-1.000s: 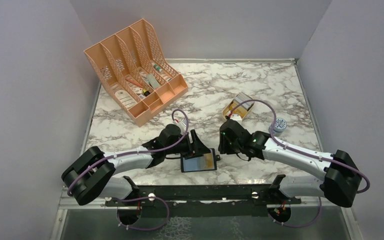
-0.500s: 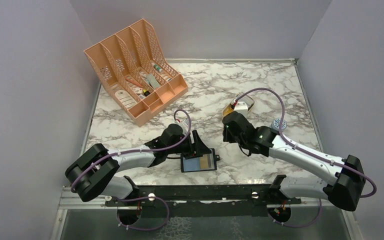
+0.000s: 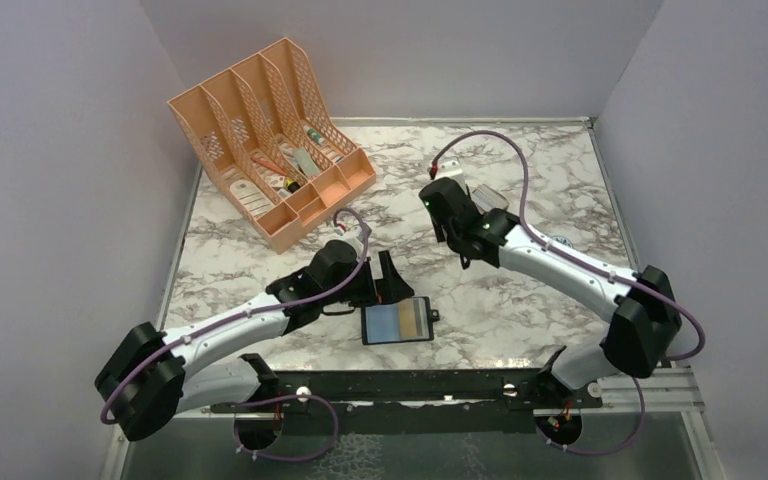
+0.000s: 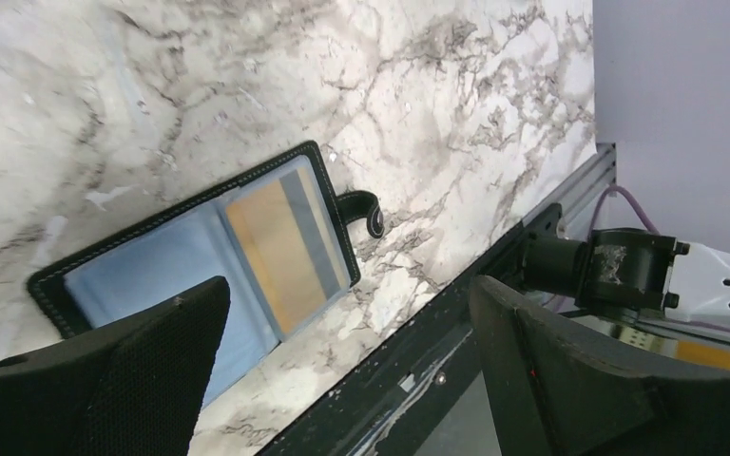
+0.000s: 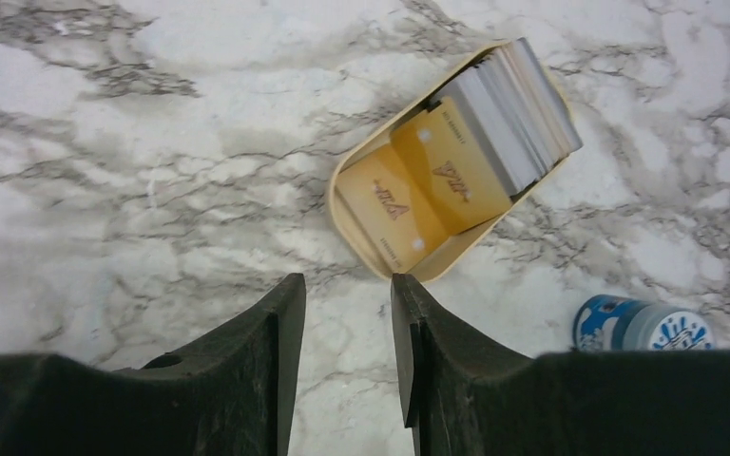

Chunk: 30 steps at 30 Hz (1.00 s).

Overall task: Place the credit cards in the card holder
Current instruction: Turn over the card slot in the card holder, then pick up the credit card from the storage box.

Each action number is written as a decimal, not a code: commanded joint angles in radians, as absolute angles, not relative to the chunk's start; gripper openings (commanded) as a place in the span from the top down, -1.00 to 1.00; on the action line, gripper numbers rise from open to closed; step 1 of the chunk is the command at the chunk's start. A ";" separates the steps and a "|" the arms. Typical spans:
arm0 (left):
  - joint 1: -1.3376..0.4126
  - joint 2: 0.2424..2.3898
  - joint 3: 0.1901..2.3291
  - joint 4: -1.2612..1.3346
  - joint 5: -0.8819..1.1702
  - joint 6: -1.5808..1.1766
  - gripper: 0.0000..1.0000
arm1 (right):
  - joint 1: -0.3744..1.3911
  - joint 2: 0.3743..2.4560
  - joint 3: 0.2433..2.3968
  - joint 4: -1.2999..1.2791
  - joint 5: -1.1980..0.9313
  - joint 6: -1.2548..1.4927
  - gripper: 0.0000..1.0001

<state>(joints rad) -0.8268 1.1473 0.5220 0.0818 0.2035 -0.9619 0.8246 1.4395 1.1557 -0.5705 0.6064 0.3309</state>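
The card holder [image 3: 397, 322] lies open and flat near the table's front edge, black-rimmed with blue-grey inner pockets [image 4: 166, 271]. A tan-orange credit card [image 4: 280, 249] sits in its right pocket, and the snap tab [image 4: 361, 207] sticks out to the right. My left gripper [image 3: 385, 284] hovers just behind the holder, its jaws wide open [image 4: 347, 285] and empty. More credit cards, tan-orange [image 5: 423, 185] and a grey-white stack [image 5: 518, 104], fill a cream-gold oval tin [image 5: 366, 237]. My right gripper [image 5: 345, 285] is just short of the tin's near end, open a little with only marble between its fingers.
A peach desk organiser [image 3: 270, 140] with small items stands at the back left. A small blue-and-white jar [image 5: 642, 328] sits right of the tin. The black front rail [image 4: 456, 332] runs just past the holder, and grey walls enclose the marble table [image 3: 260, 250].
My left gripper has opened wide and let go at the card holder, drawing back a little. My right arm has swung away from the holder toward the tin at the back.
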 commanded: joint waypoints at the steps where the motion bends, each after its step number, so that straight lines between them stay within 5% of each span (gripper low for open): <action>1: -0.830 1.042 0.613 -0.182 0.064 -0.816 -0.98 | 0.733 1.558 1.243 -0.541 0.692 0.178 0.20; 13: -0.825 0.858 0.748 -0.482 -0.123 -0.622 -0.98 | 0.530 1.842 1.363 -0.572 0.671 -0.006 -0.30; 30: -0.823 0.752 0.735 -0.510 -0.171 -0.616 -0.98 | 0.515 1.996 1.388 -0.510 0.848 -0.099 -0.25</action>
<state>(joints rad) -0.8261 0.7769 0.7238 -0.5003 -0.1303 -0.6281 0.5171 1.9766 1.3575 -0.5438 0.7311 -0.0853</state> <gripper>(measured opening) 0.991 0.648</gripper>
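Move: The credit cards stand in the far end of the tan card box, about 11 cm ahead of the right gripper, 10 cm to its right and 13 cm below. The box's middle is some 7 cm ahead and 7 cm right of that gripper, and the blue-and-white jar about level with it and 23 cm to its right. From the left gripper, the open card holder lies about 11 cm below, 3 cm back and level sideways. Sweep the right gripper some 10 cm each forward, right and down to the credit cards in the card box, rolling its left side down about 30 degrees, tipping the fingers a little lower and opening them to roughly two thirds. Meanwhile draw the empty left gripper left and up, away from the card holder, fingers staying wide open and swinging to point more forward. ##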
